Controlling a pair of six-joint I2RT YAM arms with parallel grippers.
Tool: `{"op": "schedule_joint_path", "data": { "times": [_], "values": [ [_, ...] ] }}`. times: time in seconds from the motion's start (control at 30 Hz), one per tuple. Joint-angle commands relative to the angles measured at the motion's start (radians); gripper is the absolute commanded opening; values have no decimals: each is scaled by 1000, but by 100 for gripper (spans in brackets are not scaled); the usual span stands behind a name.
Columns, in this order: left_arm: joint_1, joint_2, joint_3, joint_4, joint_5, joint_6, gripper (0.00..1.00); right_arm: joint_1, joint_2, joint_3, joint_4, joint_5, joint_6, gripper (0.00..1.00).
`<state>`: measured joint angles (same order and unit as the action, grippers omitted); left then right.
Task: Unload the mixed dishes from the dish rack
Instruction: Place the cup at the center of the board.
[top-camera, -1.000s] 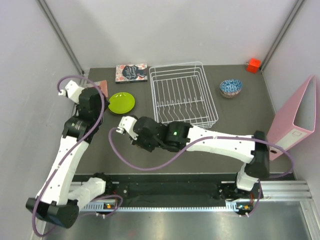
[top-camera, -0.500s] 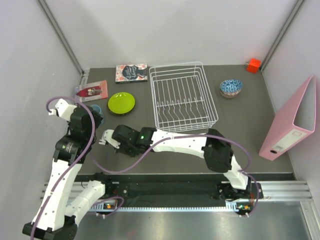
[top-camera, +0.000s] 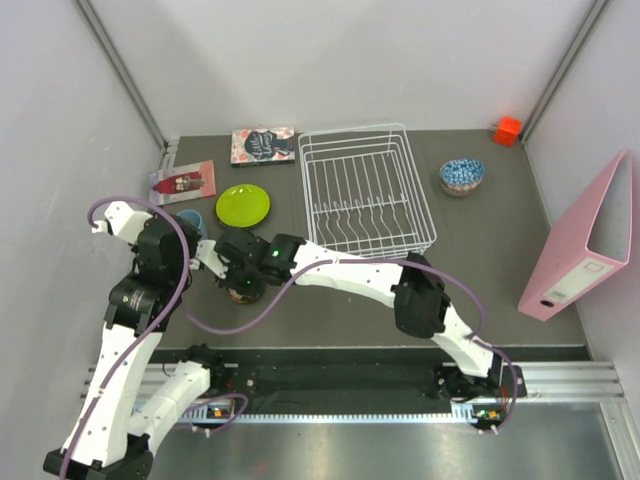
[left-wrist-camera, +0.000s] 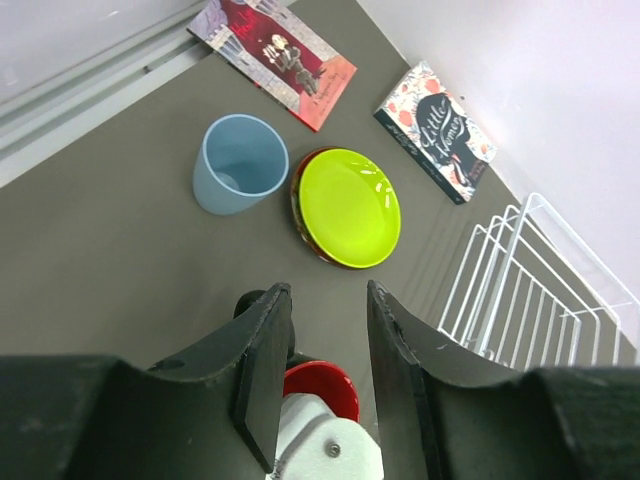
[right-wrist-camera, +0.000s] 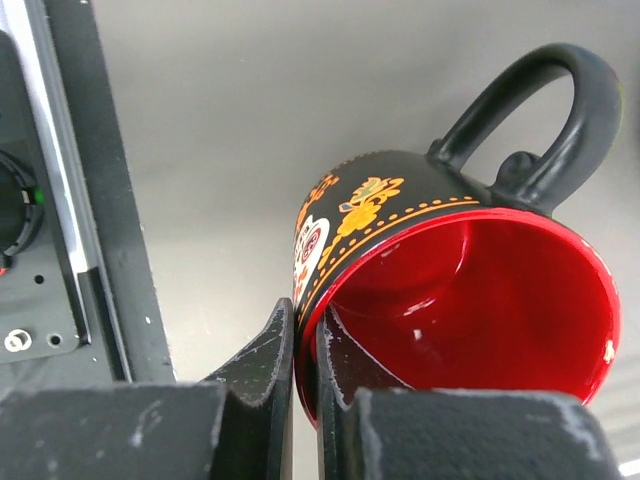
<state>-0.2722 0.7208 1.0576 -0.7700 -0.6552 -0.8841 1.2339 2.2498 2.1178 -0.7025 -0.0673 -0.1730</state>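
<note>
My right gripper (right-wrist-camera: 305, 335) is shut on the rim of the black cartoon mug (right-wrist-camera: 400, 225), one finger inside its red interior, and the mug is tilted. From above, the mug (top-camera: 244, 293) sits under that gripper (top-camera: 238, 277), left of the empty white dish rack (top-camera: 368, 190). My left gripper (left-wrist-camera: 325, 300) is open and empty, well above and away from the mug. Ahead of it stand the pale blue cup (left-wrist-camera: 238, 163) and the lime-green plate (left-wrist-camera: 350, 206), which is stacked on a red-rimmed plate. The blue-dotted bowl (top-camera: 462, 176) lies right of the rack.
Two printed cards (top-camera: 263, 144) (top-camera: 185, 182) lie at the back left. A small orange-red block (top-camera: 507, 129) sits in the far right corner. A pink binder (top-camera: 585, 240) leans against the right wall. The two arms are close together at the left.
The right arm has swung left across the table with the mug. The left arm has drawn back from the plate area, uncovering the pale blue cup standing beside the plate.
</note>
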Motion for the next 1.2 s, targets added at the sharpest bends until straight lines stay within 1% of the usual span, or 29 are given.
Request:
{"op": "schedule_joint_path", "data": {
  "times": [0.0, 0.23, 0.27, 0.43, 0.73, 0.87, 1.03, 1.1, 1.13, 1.17],
  "values": [
    [-18, -15, -15, -3, 17, 11, 42, -34, 11, 97, 94, 4, 35, 0],
    [-18, -3, -24, 6, 14, 17, 42, -34, 24, 96, 71, 61, 7, 0],
    [-18, -1, -24, 11, 12, 17, 43, -34, 22, 88, 69, 105, -2, 0],
    [-18, 14, -31, 21, 17, 16, 43, -40, -13, 28, 77, 178, -25, 0],
    [-18, 49, -38, 49, 34, 20, 43, -109, -36, -38, 106, 156, -20, 0],
    [-18, 65, -25, 51, 29, 28, 43, -122, -42, -53, 95, 153, -28, 0],
    [-18, 77, -24, 54, 37, 25, 43, -129, -78, -130, 110, 149, -26, 0],
    [-18, 78, -30, 57, 43, 22, 43, -129, -82, -136, 110, 153, -22, 0],
    [-18, 81, -31, 57, 46, 19, 43, -131, -85, -136, 109, 159, -16, 5],
    [-18, 83, -31, 58, 49, 16, 43, -131, -88, -137, 109, 159, -16, 8]
  ]
}}
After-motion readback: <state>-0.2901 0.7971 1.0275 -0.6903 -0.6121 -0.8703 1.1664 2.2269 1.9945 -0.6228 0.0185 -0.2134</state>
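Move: The right fingers grip the mug by its rim, its middle about 5 cm ahead, 3 cm left and 5 cm below. The clear patch of board it goes to is roughly 9 cm straight ahead of this hand and 12 cm down. The green plate lies about 35 cm ahead and 9 cm left, the blue cup 31 cm ahead and 20 cm left, the dish rack 40 cm ahead and 30 cm right. From the empty left hand, that patch is about 3 cm ahead, 7 cm right and 29 cm down. Keeping its shut fingers pinched on the mug's rim, the right hand first sinks about 2 cm towards the board, then takes the mug forward nearly level by some 5 cm and about 3 cm to the right, away from the near edge and towards the green plate and rack, turning about 5 degrees clockwise; the mug seems to slide along the board on this stretch. The empty left hand, fingers still part open, moves forward about 2 cm while drifting right and slightly down above it. ##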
